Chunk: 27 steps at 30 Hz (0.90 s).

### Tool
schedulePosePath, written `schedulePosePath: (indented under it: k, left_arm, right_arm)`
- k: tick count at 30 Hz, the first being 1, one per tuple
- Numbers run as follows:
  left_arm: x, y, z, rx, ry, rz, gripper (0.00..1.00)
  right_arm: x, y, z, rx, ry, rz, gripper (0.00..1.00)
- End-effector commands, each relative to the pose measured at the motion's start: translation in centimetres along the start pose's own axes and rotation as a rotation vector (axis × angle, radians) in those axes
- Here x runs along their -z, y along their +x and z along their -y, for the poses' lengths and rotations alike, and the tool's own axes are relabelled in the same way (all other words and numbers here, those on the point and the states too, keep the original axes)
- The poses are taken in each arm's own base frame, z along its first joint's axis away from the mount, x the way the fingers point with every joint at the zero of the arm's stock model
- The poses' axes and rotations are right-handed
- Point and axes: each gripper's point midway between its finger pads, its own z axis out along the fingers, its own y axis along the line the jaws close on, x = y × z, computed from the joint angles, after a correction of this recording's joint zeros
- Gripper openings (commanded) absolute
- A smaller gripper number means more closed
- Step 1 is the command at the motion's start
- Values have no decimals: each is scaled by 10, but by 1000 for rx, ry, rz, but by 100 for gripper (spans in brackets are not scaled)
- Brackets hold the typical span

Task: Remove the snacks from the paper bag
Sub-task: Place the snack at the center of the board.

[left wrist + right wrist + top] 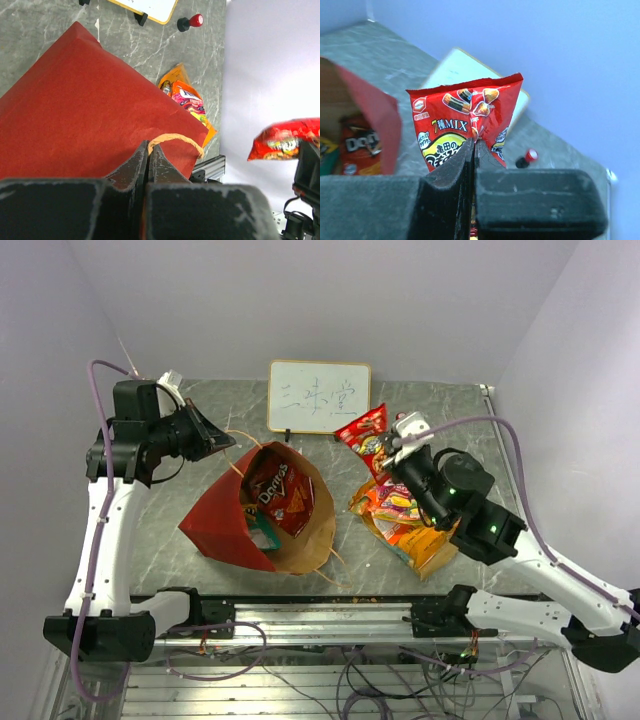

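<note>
The red paper bag (222, 512) lies on its side, its brown mouth facing the front right. Inside are a red Doritos bag (282, 495) and a teal-white packet (262, 533). My left gripper (148, 146) is shut on the bag's string handle (175, 138), lifting the bag's rear edge; the bag's red side (75, 110) fills that view. My right gripper (473, 142) is shut on a red mixed-snack packet (465, 117), holding it in the air right of the bag (364, 438). Orange and yellow chip bags (405, 520) lie on the table under the right arm.
A small whiteboard (319, 396) stands at the back centre. A small red-capped black bottle (190, 22) sits beside it, also in the right wrist view (527, 158). The table's front edge is a metal rail (320, 615).
</note>
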Motion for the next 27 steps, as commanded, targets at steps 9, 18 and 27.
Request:
schedulePosePath:
  k: [9, 18, 27]
  left_arm:
    - [10, 4, 7, 25, 42, 40, 7]
    - [10, 9, 6, 22, 39, 21, 7]
    - [6, 11, 6, 25, 55, 3, 7]
  right_arm:
    - [16, 132, 81, -457, 474, -333, 0]
    - [42, 221, 93, -718, 583, -459, 0]
    - [67, 318, 60, -862, 681, -666, 0]
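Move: The right hand already pinches the red snack bag by its edge. The pile of taken-out snacks it goes to lies about 12 cm to its right, 4 cm ahead and some 36 cm below; the paper bag stands roughly 24 cm to its left and 4 cm ahead, about 28 cm lower. The red-topped stamp is some 28 cm ahead, 12 cm right, 36 cm below. From the left hand the pile is about 38 cm right, level ahead, 30 cm below. Down and to the right in one quick sweep, the right arm brings the pinched red snack bag from high above the table to over the snack pile, sinking about 25 cm; early on it also swings forward, and at the end it goes almost straight down. The wrist tips fingers-down and turns clockwise, some 45 degrees, with the fingers staying shut. ##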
